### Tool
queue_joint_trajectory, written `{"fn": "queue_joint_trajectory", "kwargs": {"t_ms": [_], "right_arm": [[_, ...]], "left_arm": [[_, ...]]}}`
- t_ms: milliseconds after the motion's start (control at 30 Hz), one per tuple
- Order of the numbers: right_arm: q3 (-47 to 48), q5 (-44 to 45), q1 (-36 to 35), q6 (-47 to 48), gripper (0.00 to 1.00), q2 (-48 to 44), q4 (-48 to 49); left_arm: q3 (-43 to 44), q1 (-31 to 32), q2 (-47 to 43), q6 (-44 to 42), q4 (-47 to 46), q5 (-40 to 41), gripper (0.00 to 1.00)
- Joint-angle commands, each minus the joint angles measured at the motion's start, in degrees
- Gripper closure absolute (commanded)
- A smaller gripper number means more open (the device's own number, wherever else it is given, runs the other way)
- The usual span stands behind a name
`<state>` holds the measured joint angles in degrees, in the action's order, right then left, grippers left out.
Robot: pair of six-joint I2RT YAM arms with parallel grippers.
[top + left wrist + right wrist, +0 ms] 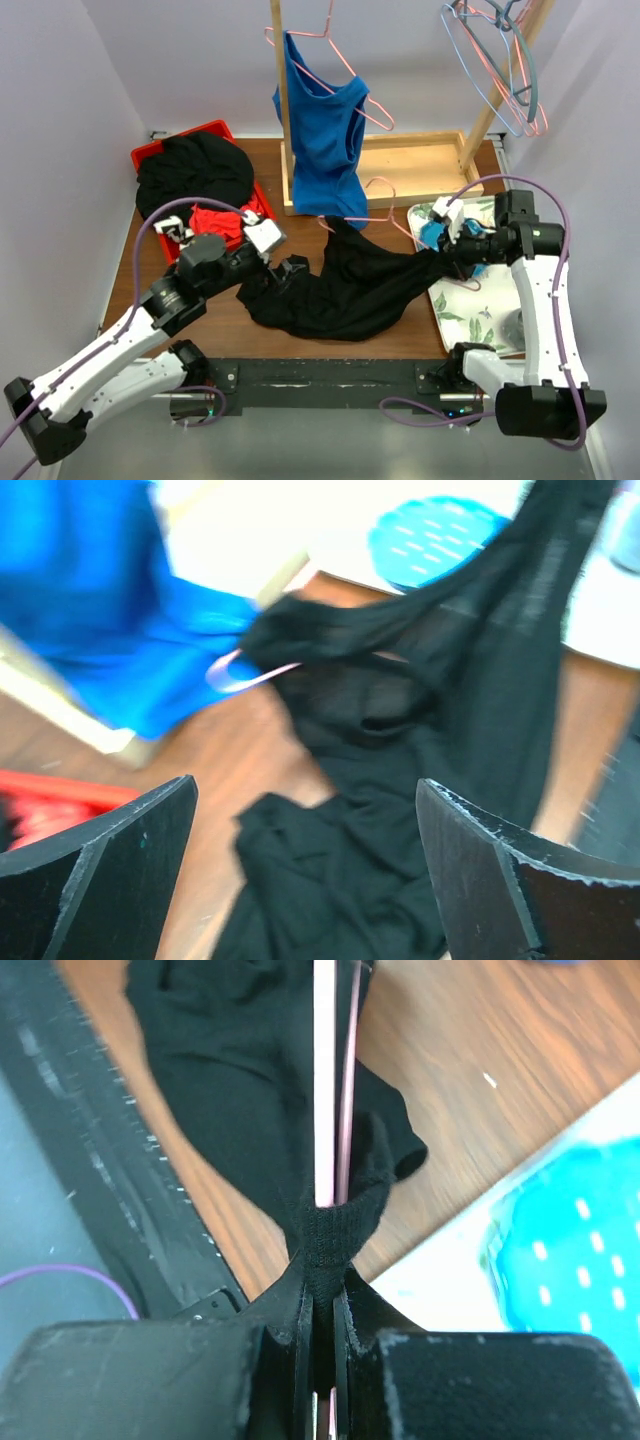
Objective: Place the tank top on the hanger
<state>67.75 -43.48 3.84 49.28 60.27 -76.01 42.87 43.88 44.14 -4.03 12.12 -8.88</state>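
The black tank top [345,285] lies crumpled on the wooden table, one strap drawn out to the right. My right gripper [452,258] is shut on that strap [335,1225], and the pink hanger wire [333,1080] runs through the strap loop and between the jaws. The hanger's hook [380,181] shows beyond the top, near the blue top's hem. My left gripper [293,268] hovers open over the tank top's left side [330,880] with nothing between its fingers [130,870]. From the left wrist, a bit of the pink hanger [245,675] peeks out from under the black fabric.
A blue tank top [325,130] hangs on another pink hanger from a wooden rack [410,170]. A red bin [215,130] at the left holds a black garment heap [195,170]. More wire hangers [505,65] hang at the upper right. A floral tray [470,305] with a teal object [433,233] lies under the right arm.
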Motion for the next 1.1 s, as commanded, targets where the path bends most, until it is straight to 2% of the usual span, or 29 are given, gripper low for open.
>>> {"fn": "queue_joint_trajectory", "kwargs": {"t_ms": [0, 133, 233, 367, 467, 600, 900, 1067], "right_arm": [[3.0, 4.1, 4.5, -6.1, 1.0, -2.8, 3.1], [4.1, 4.3, 9.3, -11.0, 1.0, -4.9, 5.3], [3.8, 5.0, 10.5, -17.3, 1.0, -5.8, 9.5], [4.1, 10.6, 11.0, -25.6, 1.0, -6.6, 19.2], [7.1, 13.1, 11.0, -30.3, 1.0, -5.0, 23.8], [16.1, 12.9, 11.1, -33.2, 1.0, -0.1, 26.2], [37.2, 8.2, 10.8, -33.7, 1.0, 16.2, 24.1], [46.9, 8.3, 7.2, -33.4, 1.0, 23.5, 22.4]], "left_arm": [[-2.7, -0.1, -4.4, -1.5, -1.0, 12.9, 0.02], [-6.0, -0.2, -7.6, -0.8, -1.7, 14.3, 0.01], [-8.4, -0.2, -9.1, -0.3, -1.7, 14.9, 0.01], [-10.2, -0.1, -11.2, 0.2, -1.0, 15.2, 0.01], [-10.5, -0.2, -12.4, -0.2, -1.6, 15.7, 0.01], [-10.7, -0.2, -12.9, -0.4, -1.8, 16.0, 0.01], [-11.1, -0.2, -13.7, -0.4, -2.1, 16.8, 0.01], [-11.1, -0.2, -13.5, -0.6, -2.4, 17.3, 0.01]]}}
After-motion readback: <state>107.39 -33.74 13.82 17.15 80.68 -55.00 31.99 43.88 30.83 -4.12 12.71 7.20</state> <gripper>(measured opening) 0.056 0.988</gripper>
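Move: The right hand holds the pink hanger and a shoulder of the black tank top. The rack's bunch of spare hangers is some 27 cm ahead of it, 8 cm right and 25 cm higher. The blue tank top hangs about 26 cm ahead and 26 cm left of it; the rack's wooden base lies 26 cm ahead, 14 cm left, low down, and the blue plate 10 cm ahead, 3 cm right, below. From the empty left hand, the hanger bunch is roughly 26 cm ahead and 46 cm right. Keeping its pinch on hanger and black shoulder together, the right hand first slides right while swinging clockwise, then sweeps forward and up towards the rack, gaining speed to about 17 cm forward and 18 cm up, with 8 cm to the right. Its wrist turns some 35 degrees clockwise and tips up about 20. The left hand, already open and empty, backs off about 6 cm left and slightly down. ##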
